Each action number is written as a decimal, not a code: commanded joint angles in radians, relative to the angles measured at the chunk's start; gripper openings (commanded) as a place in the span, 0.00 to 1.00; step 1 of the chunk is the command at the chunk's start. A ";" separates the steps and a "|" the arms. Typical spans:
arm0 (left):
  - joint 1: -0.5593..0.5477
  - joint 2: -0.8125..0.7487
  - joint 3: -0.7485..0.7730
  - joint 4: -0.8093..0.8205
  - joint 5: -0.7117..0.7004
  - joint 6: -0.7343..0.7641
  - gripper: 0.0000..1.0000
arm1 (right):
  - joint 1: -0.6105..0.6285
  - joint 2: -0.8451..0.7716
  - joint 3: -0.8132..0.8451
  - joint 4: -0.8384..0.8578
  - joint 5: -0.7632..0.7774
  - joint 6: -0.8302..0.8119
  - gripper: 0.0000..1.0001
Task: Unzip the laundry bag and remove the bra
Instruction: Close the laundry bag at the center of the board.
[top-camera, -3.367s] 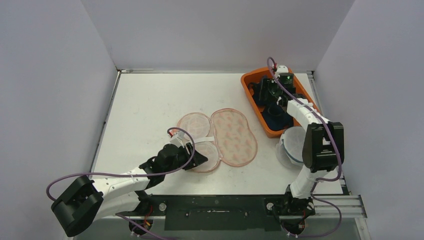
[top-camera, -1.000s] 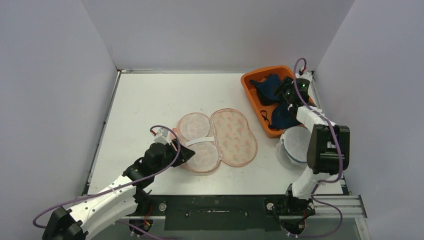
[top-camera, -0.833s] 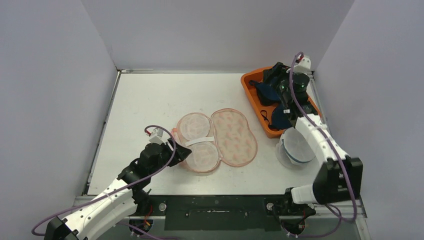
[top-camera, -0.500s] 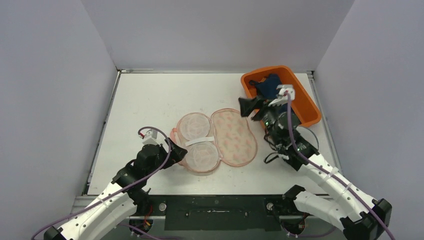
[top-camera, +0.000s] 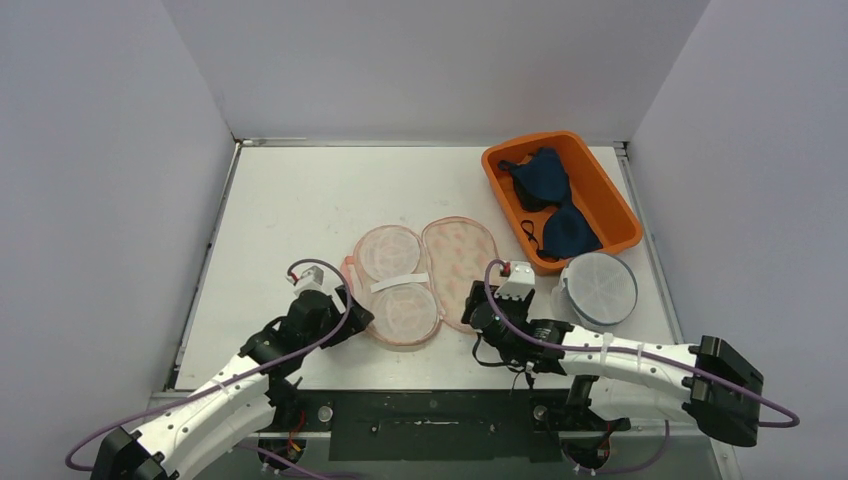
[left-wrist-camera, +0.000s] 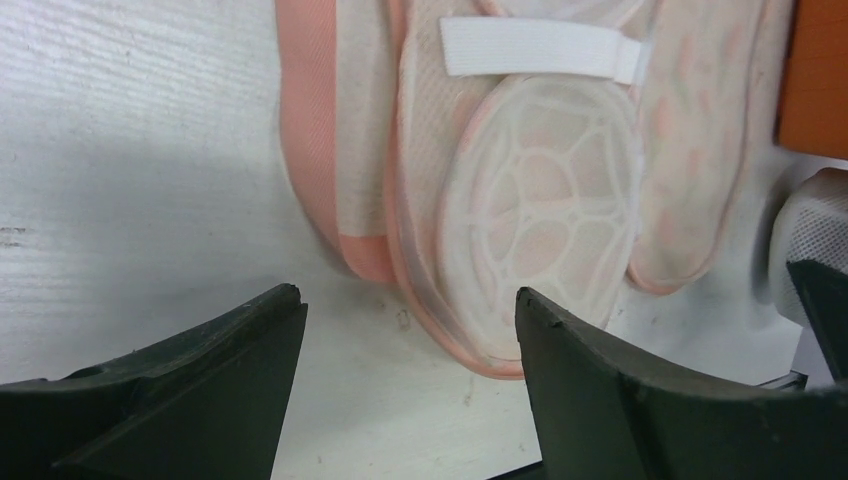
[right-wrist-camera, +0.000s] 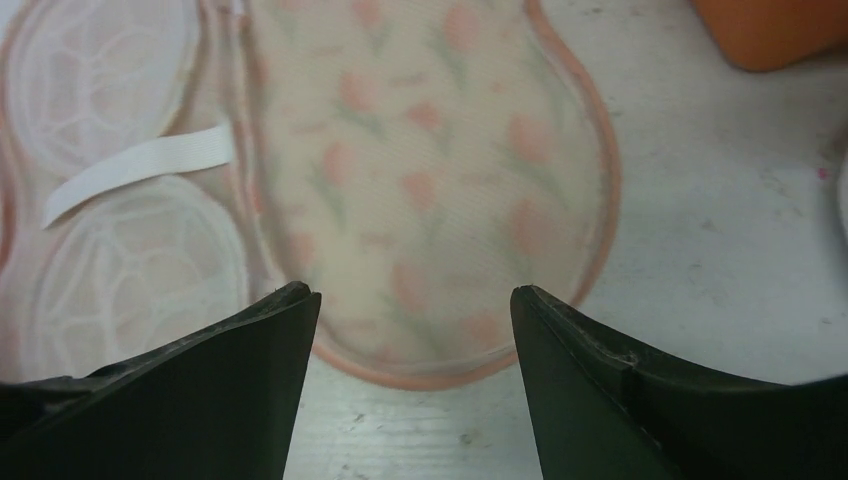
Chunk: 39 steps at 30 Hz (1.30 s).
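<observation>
The pink mesh laundry bag (top-camera: 468, 272) lies unzipped and spread flat mid-table, its floral lid folded to the right (right-wrist-camera: 430, 160) and its two moulded cups (left-wrist-camera: 540, 210) to the left under a white elastic strap (top-camera: 400, 282). The dark blue bra (top-camera: 550, 190) lies in the orange bin (top-camera: 507, 207) at the back right. My left gripper (top-camera: 358, 318) (left-wrist-camera: 405, 295) is open and empty, low over the table at the bag's near left edge. The right gripper (top-camera: 472, 316) (right-wrist-camera: 412, 292) is open and empty just short of the lid's near end.
A round white mesh pouch (top-camera: 597, 287) sits right of the bag, in front of the bin, and shows at the right edge of the left wrist view (left-wrist-camera: 800, 230). The bin's corner (right-wrist-camera: 770, 30) is at the upper right of the right wrist view. Grey walls enclose the table.
The right arm swung from the orange bin down to the bag's near right end, leaving the bra in the bin. Both grippers opened. The left arm drew back slightly toward me.
</observation>
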 joint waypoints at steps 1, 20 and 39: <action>0.005 0.009 -0.027 0.101 0.040 -0.014 0.75 | -0.071 0.038 -0.035 -0.043 0.177 0.181 0.71; 0.006 -0.139 -0.045 0.031 0.050 -0.031 0.75 | -0.378 0.256 -0.132 0.245 -0.075 0.068 0.35; 0.007 -0.035 0.017 0.080 0.027 0.017 0.76 | -0.149 -0.037 0.021 0.038 -0.026 -0.285 0.05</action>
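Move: The right edge of the laundry bag's open flap, at the spot I go for, lies about 5 cm ahead of my right hand, 8 cm to its right and 9 cm below. The orange bin's middle is some 17 cm farther out than that spot and 10 cm to the right of it; the mesh tub stands level with it, 17 cm to the right. From my left hand that edge is about 27 cm right, 5 cm ahead and 6 cm lower. With open fingers I swing my right hand about 8 cm right and as far down, some 5 cm forward too, turning it 20 degrees clockwise, and close on the flap's right edge. Keeping that pinch, I lift about 6 cm and carry the edge 4 cm left, towards the bag's other half, the wrist turning partly back. My left hand, still open and empty, dips a little, then rises 2 to 3 cm beside the bag. ##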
